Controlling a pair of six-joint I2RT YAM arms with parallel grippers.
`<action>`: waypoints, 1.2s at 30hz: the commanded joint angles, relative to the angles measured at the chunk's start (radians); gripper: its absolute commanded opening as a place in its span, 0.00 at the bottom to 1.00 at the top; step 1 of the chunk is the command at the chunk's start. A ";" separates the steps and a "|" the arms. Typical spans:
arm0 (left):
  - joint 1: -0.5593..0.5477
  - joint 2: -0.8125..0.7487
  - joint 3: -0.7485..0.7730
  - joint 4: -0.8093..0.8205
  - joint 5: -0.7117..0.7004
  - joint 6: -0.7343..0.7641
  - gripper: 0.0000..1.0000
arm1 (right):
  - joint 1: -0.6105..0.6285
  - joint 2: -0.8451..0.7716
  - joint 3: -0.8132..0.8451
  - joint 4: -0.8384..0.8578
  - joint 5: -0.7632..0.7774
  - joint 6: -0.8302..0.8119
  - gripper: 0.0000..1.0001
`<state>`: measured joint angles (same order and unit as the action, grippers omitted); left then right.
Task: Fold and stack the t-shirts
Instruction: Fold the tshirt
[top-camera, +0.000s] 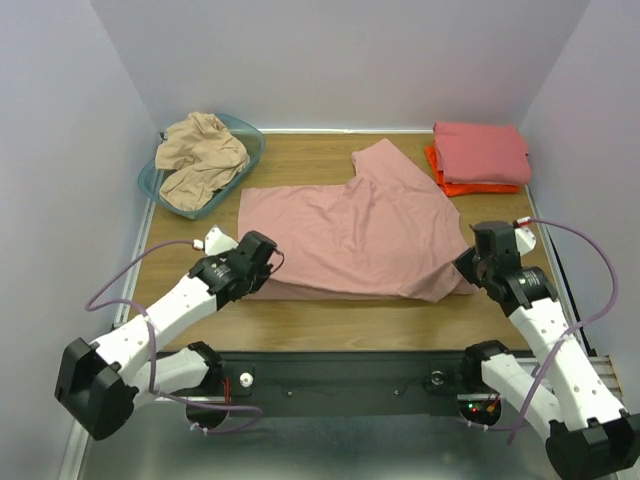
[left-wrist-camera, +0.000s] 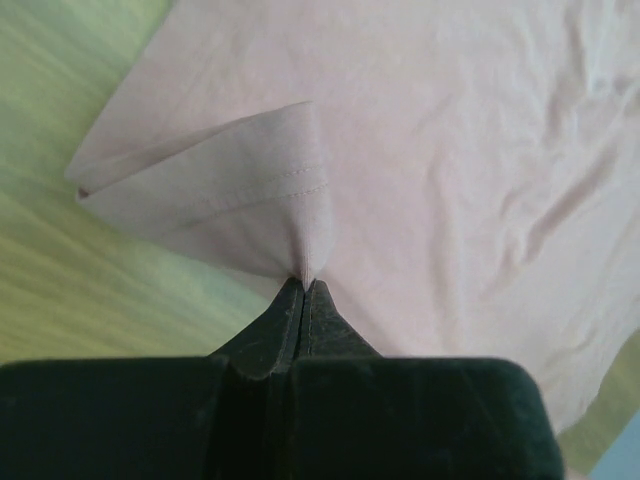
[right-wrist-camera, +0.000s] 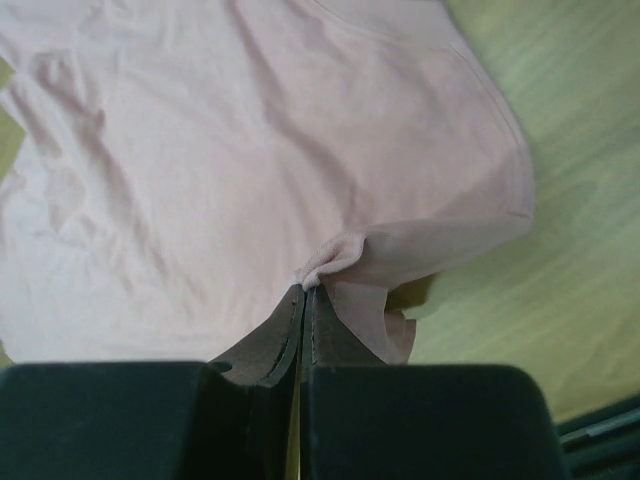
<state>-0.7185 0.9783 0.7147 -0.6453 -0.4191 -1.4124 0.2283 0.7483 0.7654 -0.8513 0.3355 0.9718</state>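
A dusty pink t-shirt (top-camera: 350, 235) lies spread across the middle of the table. My left gripper (top-camera: 262, 262) is shut on its near left corner, and a fold of hem (left-wrist-camera: 255, 195) rises from the closed jaws (left-wrist-camera: 305, 285). On the other side my right gripper (top-camera: 478, 268) is shut on the near right corner, with bunched cloth (right-wrist-camera: 345, 255) pinched at its tips (right-wrist-camera: 308, 290). Folded coral pink t-shirt (top-camera: 480, 150) rests on a bright orange t-shirt (top-camera: 455, 185) at the back right. A crumpled tan-beige t-shirt (top-camera: 200, 155) fills the basket.
The translucent teal basket (top-camera: 250, 140) stands at the back left corner. White walls close in the table on three sides. Bare wood (top-camera: 330, 320) shows along the near edge, beyond the black base rail (top-camera: 350, 375).
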 joint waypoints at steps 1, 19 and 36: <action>0.096 0.074 0.055 0.067 -0.026 0.131 0.00 | -0.001 0.042 -0.008 0.240 0.048 0.013 0.00; 0.362 0.536 0.219 0.312 0.083 0.386 0.17 | -0.003 0.457 0.078 0.558 0.209 -0.044 0.01; 0.369 0.485 0.217 0.357 0.172 0.454 0.98 | -0.023 0.889 0.370 0.555 -0.209 -0.417 1.00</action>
<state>-0.3454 1.5860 0.9676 -0.2874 -0.2550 -0.9806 0.2150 1.7275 1.1645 -0.2909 0.3309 0.5781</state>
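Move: The t-shirt's near hem is already pinched in both hands, a corner in each. The left corner's landing spot on the shirt lies about 14 cm ahead, 4 cm left and 8 cm below the left hand, with the basket some 36 cm ahead and 29 cm left. The right corner's spot is roughly 14 cm straight ahead and 10 cm below the right hand; the folded stack stands about 38 cm ahead and 15 cm right of that hand. The held hem is carried forward and down over the shirt by both hands, then let go as the fingers open wide. The left hand goes about 15 cm out, dipping towards the cloth before lifting slightly once open; the right goes some 21 cm, level at first, sinking in the second half, and turns counter-clockwise as it releases. ##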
